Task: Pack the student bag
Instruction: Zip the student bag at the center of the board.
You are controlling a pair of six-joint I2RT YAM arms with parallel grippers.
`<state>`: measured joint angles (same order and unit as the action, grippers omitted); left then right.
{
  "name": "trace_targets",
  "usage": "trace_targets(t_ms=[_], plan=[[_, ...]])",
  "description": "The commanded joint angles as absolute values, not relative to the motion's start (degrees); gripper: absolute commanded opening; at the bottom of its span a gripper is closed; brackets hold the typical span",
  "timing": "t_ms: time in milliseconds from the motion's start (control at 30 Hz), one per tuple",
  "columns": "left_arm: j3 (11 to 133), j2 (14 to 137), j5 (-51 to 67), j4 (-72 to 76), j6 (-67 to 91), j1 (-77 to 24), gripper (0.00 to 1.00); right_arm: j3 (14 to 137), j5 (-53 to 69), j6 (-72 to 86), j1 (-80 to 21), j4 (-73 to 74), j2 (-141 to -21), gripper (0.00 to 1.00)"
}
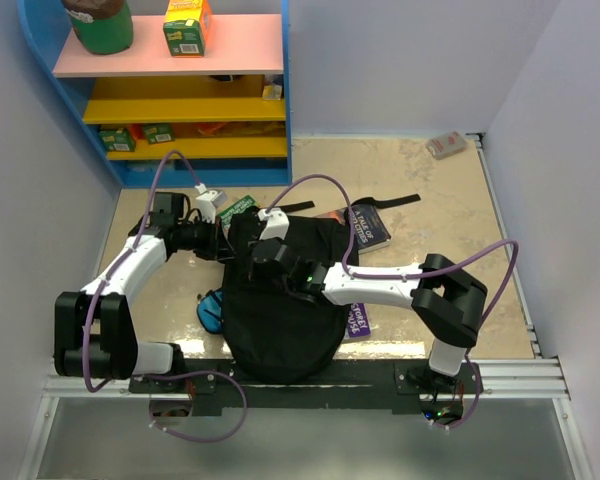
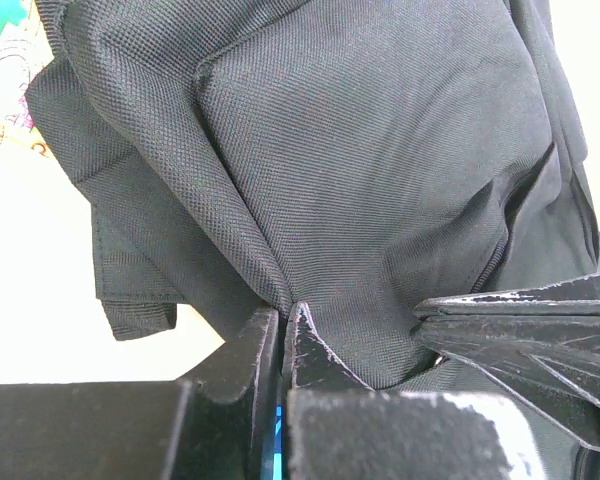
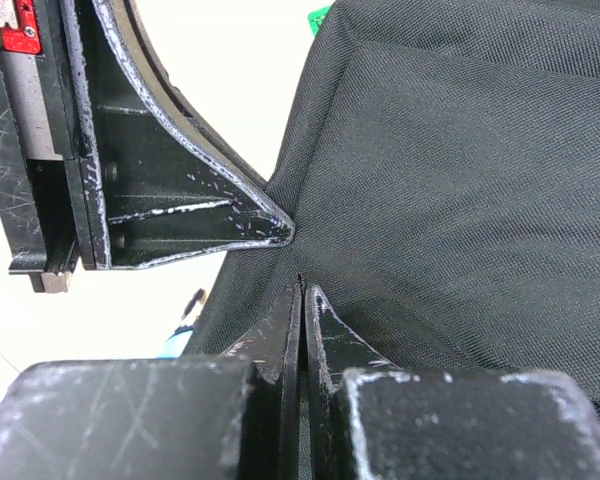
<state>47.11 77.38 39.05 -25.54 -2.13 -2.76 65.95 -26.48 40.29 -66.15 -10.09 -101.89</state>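
Observation:
The student bag (image 1: 280, 330) is a large black fabric backpack lying in the middle of the table. My left gripper (image 1: 232, 240) is at its far left corner, shut on a pinched fold of the bag's fabric (image 2: 360, 150); the left wrist view shows the jaws (image 2: 285, 312) closed with cloth between the tips. My right gripper (image 1: 258, 250) sits just beside it, also shut on a ridge of the bag (image 3: 460, 170), jaws (image 3: 302, 288) pressed together. The two grippers nearly touch. No zip opening shows.
A dark grey book (image 1: 368, 225) lies at the bag's far right, a purple book (image 1: 358, 318) under the right arm, a green book (image 1: 238, 208) near the left gripper. A blue pencil case (image 1: 211, 308) lies left of the bag. A blue shelf unit (image 1: 180, 90) stands far left.

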Motion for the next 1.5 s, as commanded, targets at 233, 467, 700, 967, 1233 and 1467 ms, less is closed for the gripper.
trace_targets(t_ms=[233, 467, 700, 967, 1233, 1467], plan=[[50.53, 75.50, 33.76, -27.85, -6.23, -2.29, 0.00, 62.76, -36.21, 42.10, -65.13, -2.29, -95.72, 0.00], [54.14, 74.45, 27.16, -31.64, -11.51, -1.93, 0.00, 61.61, -39.81, 43.33, -64.42, 5.88, -94.84, 0.00], [55.81, 73.83, 30.50, -33.49, -13.80, -1.76, 0.00, 59.68, -41.57, 44.21, -61.89, 10.45, -94.31, 0.00], [56.51, 76.20, 25.84, -33.66, -18.02, -0.88, 0.00, 51.70, -42.72, 43.07, -54.06, 8.80, -90.27, 0.00], [55.55, 76.64, 25.22, -31.99, -18.28, -0.35, 0.00, 53.61, -43.85, 43.33, -52.03, 11.77, -91.05, 0.00], [60.29, 76.20, 30.22, -39.28, -20.39, -0.35, 0.53, 57.04, -41.76, 37.81, -52.82, 10.21, -82.02, 0.45]])
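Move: The right hand is already shut on the zip pull near the bag's left side; the zip's right end lies roughly 18 cm to its right, 4 cm ahead and 5 cm lower. Beyond that, the black novel is about 32 cm right and 10 ahead of the hand, the purple book 29 right and 15 back. The left hand already pinches the bag's left edge, with the blue pencil case some 15 cm back and 5 left. The right hand drags the zip pull about 19 cm right against the left's slight leftward tug; both then start opening. ##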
